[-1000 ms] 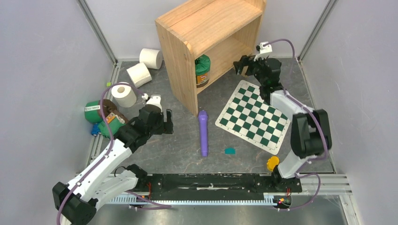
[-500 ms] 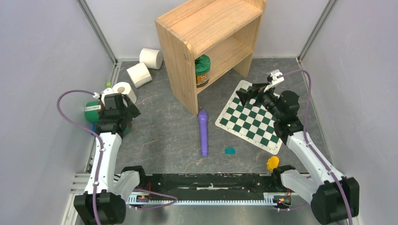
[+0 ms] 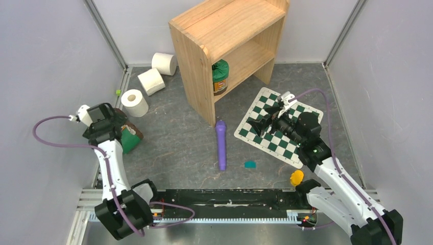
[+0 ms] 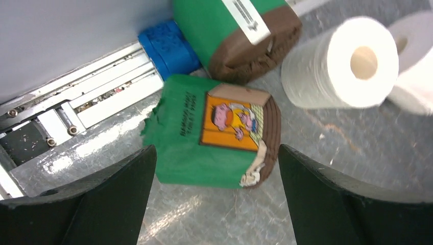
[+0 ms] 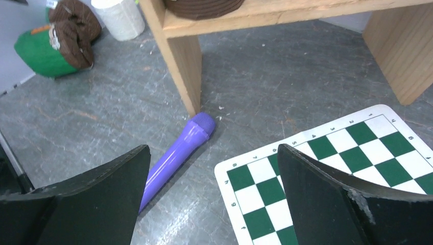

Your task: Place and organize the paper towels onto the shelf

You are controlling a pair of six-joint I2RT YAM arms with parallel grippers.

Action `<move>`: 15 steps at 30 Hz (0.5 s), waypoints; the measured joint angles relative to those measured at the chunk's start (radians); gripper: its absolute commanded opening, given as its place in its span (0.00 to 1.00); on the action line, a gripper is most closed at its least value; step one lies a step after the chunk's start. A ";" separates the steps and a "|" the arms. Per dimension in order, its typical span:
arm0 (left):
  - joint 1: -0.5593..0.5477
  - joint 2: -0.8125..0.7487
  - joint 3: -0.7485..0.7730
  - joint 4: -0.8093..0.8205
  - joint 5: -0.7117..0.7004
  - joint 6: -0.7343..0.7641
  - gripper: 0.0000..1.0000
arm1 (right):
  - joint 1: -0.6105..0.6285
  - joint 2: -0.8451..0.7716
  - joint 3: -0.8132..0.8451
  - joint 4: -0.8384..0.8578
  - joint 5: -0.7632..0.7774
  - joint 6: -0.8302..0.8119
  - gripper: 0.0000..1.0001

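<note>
Three white paper towel rolls lie on the floor left of the shelf: one at the back, one in the middle, and one nearest me. The nearest roll and part of another show in the left wrist view. The wooden shelf stands at the back centre; its side panel shows in the right wrist view. My left gripper is open and empty above a lying green canister. My right gripper is open and empty above the checkered board's left corner.
A second green canister and a blue object lie by the left rail. Another green canister stands on the shelf's lower tier. A purple cylinder, a checkered board, a small teal piece and a yellow object lie on the floor.
My left arm swung from left of centre to the left edge, over the green canisters. My right arm drew back from the shelf and moved over the checkered board. Both grippers stayed open.
</note>
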 measured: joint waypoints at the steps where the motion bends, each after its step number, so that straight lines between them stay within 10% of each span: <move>1: 0.029 0.004 0.000 0.009 0.004 -0.006 0.94 | 0.019 -0.005 0.000 -0.016 0.013 -0.014 0.98; 15: 0.347 0.111 -0.211 0.320 0.397 -0.163 0.89 | 0.091 -0.090 -0.014 -0.117 0.130 -0.127 0.98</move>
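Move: The near green paper-towel pack lies about 4 cm ahead of the left hand, 4 cm to its left and 12 cm below. The second green pack lies some 7 cm farther out and 9 cm farther left than it; the blue car is about 10 cm left of it, the standing white roll 13 cm beyond it. From the right hand, the near pack is roughly 52 cm left, 4 cm back and 19 cm lower. The left hand slides 4 cm left, then sinks about 6 cm towards the near green pack, fingers staying open. ##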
